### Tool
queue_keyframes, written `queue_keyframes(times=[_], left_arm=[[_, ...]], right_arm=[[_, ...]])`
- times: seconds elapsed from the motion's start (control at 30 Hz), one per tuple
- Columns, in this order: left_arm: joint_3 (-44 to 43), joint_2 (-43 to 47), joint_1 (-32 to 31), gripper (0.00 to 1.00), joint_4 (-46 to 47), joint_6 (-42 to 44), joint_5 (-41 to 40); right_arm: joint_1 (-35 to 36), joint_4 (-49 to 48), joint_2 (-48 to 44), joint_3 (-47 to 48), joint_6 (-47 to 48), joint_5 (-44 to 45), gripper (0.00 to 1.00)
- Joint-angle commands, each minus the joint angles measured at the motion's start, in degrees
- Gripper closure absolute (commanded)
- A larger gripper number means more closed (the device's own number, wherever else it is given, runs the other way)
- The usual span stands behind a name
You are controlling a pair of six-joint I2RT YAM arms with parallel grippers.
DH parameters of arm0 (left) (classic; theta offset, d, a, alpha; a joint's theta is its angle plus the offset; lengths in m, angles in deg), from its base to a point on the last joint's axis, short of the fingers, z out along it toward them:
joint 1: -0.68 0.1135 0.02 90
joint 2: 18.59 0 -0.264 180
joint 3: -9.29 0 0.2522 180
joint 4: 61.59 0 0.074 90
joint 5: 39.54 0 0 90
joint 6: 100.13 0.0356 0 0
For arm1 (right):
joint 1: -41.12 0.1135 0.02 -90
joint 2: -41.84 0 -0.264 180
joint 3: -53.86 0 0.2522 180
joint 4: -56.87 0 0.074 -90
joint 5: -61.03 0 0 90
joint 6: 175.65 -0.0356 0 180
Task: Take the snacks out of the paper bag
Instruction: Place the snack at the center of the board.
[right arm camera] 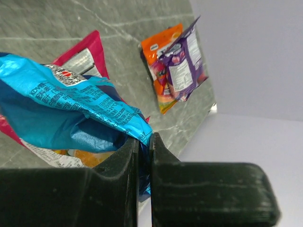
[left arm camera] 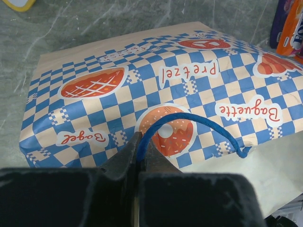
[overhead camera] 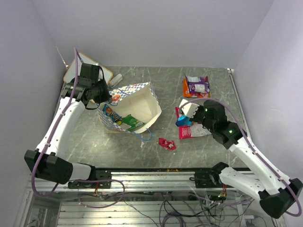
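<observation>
The paper bag (overhead camera: pixel 142 101) stands upright left of centre, its mouth open upward. A green snack (overhead camera: pixel 134 123) and a blue-patterned one (overhead camera: pixel 111 113) lie inside. My left gripper (overhead camera: pixel 112 98) is at the bag's upper left edge, shut on the blue cord handle (left arm camera: pixel 205 120), which loops out from between its fingertips (left arm camera: pixel 142 142) over the checkered side (left arm camera: pixel 189 90). My right gripper (right arm camera: pixel 144 139) is shut on a corner of a blue snack packet (right arm camera: pixel 71 99), held high above the red-pink packet (overhead camera: pixel 194 131). Orange (right arm camera: pixel 158 52) and purple (right arm camera: pixel 182 61) packets lie at the back right.
A small red packet (overhead camera: pixel 166 144) lies on the table in front of the bag, near the bag's other blue handle (overhead camera: pixel 145 135). A wooden-framed whiteboard (overhead camera: pixel 75 71) and a white cylinder (overhead camera: pixel 116 78) sit at the back left. Walls close in on both sides.
</observation>
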Motion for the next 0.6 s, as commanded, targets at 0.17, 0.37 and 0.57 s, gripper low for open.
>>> queue_keyframes(times=[0.17, 0.37, 0.57], left_arm=[[-1.0, 0.7, -0.9, 0.93, 0.4, 3.7, 0.9], [-1.1, 1.0, -0.9, 0.93, 1.1, 4.4, 1.5], [-1.7, 1.3, -0.9, 0.93, 0.5, 5.5, 1.1]], right_arm=[[-22.4, -16.7, 7.3, -0.3, 4.4, -28.3, 1.00], [-27.9, -13.2, 6.3, -3.8, 8.3, -37.0, 1.00], [-28.1, -12.5, 7.5, -12.3, 11.9, -39.9, 1.00]])
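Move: The blue snack pack already hangs from the right hand. The spot it is being taken to, the middle of the big red pack, lies about 3 cm ahead of this hand, 2 cm to its left and some 20 cm below. The orange and purple packs lie about 25 cm ahead and 1 cm left; the small red pack is 8 cm back and 16 cm left. From the left hand, the big red pack is about 44 cm right, 1 cm back and 20 cm below. Down some 7 cm in all, the right hand lowers the blue pack towards the big red pack. It first sweeps about 5 cm forward and 4 cm right as it sinks, then eases back a centimetre while still descending. The wrist tips the fingers about 10 degrees further down, and they keep their pinch on the pack's end. ##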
